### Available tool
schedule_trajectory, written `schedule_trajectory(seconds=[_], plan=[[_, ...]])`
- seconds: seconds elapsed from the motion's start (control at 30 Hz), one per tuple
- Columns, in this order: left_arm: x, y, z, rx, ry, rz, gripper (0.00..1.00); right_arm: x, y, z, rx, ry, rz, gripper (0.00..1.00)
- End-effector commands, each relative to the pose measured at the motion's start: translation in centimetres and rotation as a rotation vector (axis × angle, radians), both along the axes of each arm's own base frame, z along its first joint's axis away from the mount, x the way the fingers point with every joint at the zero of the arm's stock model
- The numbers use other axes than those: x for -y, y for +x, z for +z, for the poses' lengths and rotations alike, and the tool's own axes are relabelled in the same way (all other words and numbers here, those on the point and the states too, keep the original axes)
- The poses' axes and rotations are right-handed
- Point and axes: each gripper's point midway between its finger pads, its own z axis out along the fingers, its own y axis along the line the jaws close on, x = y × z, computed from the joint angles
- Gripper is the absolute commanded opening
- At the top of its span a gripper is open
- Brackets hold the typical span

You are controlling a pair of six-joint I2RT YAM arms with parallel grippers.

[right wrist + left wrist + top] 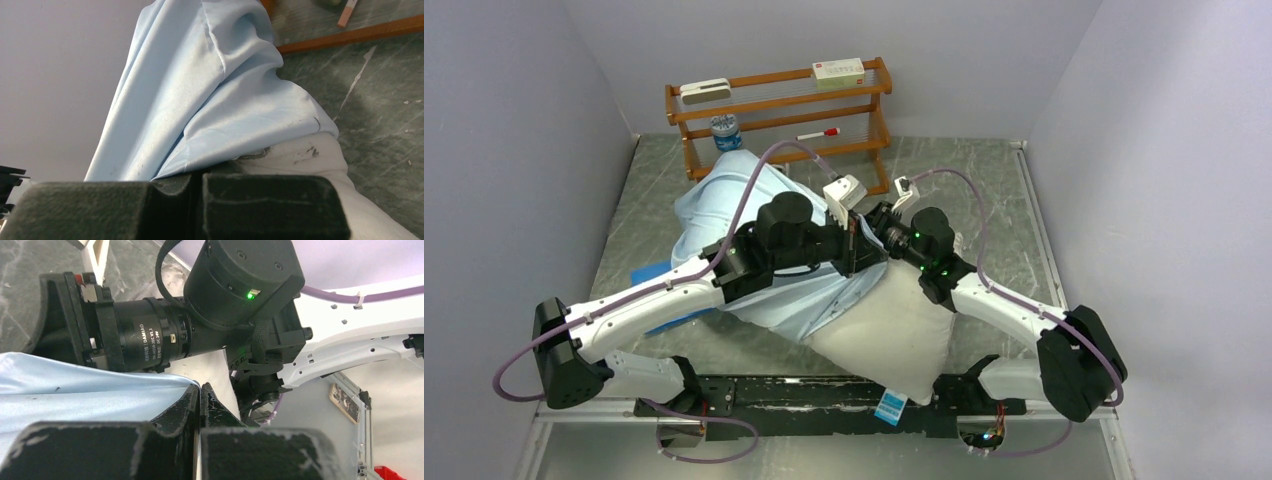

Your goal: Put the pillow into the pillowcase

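Observation:
The light-blue pillowcase (724, 205) lies crumpled at the table's middle-left and covers the far end of the white pillow (894, 335), whose near end sticks out toward the front edge. My left gripper (856, 248) is shut on the pillowcase's open edge; the left wrist view shows blue cloth (75, 385) pinched between the closed tips (200, 390). My right gripper (879, 232) sits right beside it, facing it. It is shut (197, 175) on the same edge of the pillowcase (210, 100), just above the pillow (310, 155).
A wooden rack (779, 110) stands at the back with a white box (838, 70), a marker (817, 134) and a bottle (726, 132). A flat bright-blue rectangle (649, 272) lies under the left arm. Grey walls close in on both sides.

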Motion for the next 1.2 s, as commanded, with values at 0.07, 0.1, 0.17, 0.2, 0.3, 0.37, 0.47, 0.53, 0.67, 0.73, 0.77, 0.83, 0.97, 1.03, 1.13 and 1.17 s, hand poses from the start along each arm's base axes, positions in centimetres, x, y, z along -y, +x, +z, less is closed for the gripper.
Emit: schedule_trajectory(seconds=[0.07, 0.1, 0.17, 0.2, 0.3, 0.37, 0.47, 0.53, 0.67, 0.73, 0.77, 0.83, 0.97, 1.03, 1.13, 1.17], plan=[[1.5, -5.1, 5.3, 0.104, -0.187, -0.218, 0.06, 0.4, 2.8, 2.8, 0.089, 0.077, -0.133, 0.00], [1.1, -4.4, 4.9, 0.114, -0.157, -0.172, 0.09, 0.6, 2.9, 2.4, 0.084, 0.055, -0.143, 0.00], [-0.2, -2.1, 3.9, 0.120, -0.086, -0.030, 0.22, 1.4, 3.2, 1.9, 0.069, 0.016, -0.174, 0.04], [-1.0, -1.0, 3.4, 0.119, -0.047, 0.042, 0.30, 1.8, 3.3, 1.8, 0.064, -0.004, -0.189, 0.10], [-2.8, 1.1, 2.9, 0.128, 0.031, 0.146, 0.46, 3.9, 3.5, 1.2, 0.046, -0.095, -0.262, 0.31], [-4.2, 2.8, 2.2, 0.125, 0.094, 0.228, 0.49, 5.6, 3.5, 0.8, 0.035, -0.168, -0.325, 0.40], [-6.4, 4.8, 0.8, 0.094, 0.167, 0.309, 0.52, 7.5, 3.1, 0.9, 0.036, -0.226, -0.382, 0.50], [-7.7, 6.1, 0.2, 0.062, 0.180, 0.327, 0.54, 8.1, 2.7, 1.3, 0.046, -0.253, -0.391, 0.54], [-9.9, 7.7, -1.2, 0.010, 0.213, 0.350, 0.58, 8.6, 2.2, 2.9, 0.085, -0.299, -0.374, 0.64], [-10.8, 8.0, -1.7, -0.001, 0.237, 0.362, 0.60, 8.7, 1.8, 3.8, 0.120, -0.330, -0.352, 0.68], [-11.2, 8.1, -1.8, -0.006, 0.246, 0.370, 0.61, 8.6, 1.4, 4.1, 0.130, -0.344, -0.333, 0.69], [-12.1, 8.3, -2.0, -0.015, 0.259, 0.392, 0.61, 8.5, 0.8, 4.9, 0.152, -0.356, -0.307, 0.71], [-14.6, 9.1, -2.6, -0.048, 0.290, 0.470, 0.62, 7.3, -0.5, 6.8, 0.204, -0.357, -0.245, 0.73], [-16.2, 9.9, -3.1, -0.075, 0.297, 0.512, 0.62, 6.4, -1.2, 7.6, 0.225, -0.357, -0.204, 0.74], [-18.0, 10.5, -3.4, -0.101, 0.293, 0.545, 0.63, 3.9, -3.0, 8.0, 0.263, -0.380, -0.112, 0.74], [-18.5, 10.7, -3.5, -0.109, 0.291, 0.556, 0.62, 3.1, -3.7, 7.8, 0.280, -0.403, -0.079, 0.74]])
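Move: Both hands already pinch the lifted mouth edge of the pillowcase, at the fingertips of each. From the left hand, the pillowcase's middle lies about 18 cm left, 11 cm ahead and some 20 cm below, and the pillow's bare part about 10 cm right, 8 cm back and 22 cm below. From the right hand, the pillowcase's middle is roughly 23 cm left, level fore and aft, 12 cm below; the bare pillow is 19 cm back, 5 cm right, 14 cm below. Left and forward, the left hand leaves the mouth edge after opening its fingers, going some 20 cm out over the pillowcase, sinking slightly, swinging about 30 degrees counter-clockwise and tipping its fingers down. The right hand opens too, draws about 8 cm right with a turn clockwise, and rises about as far, easing back left and towards the base at the end. ##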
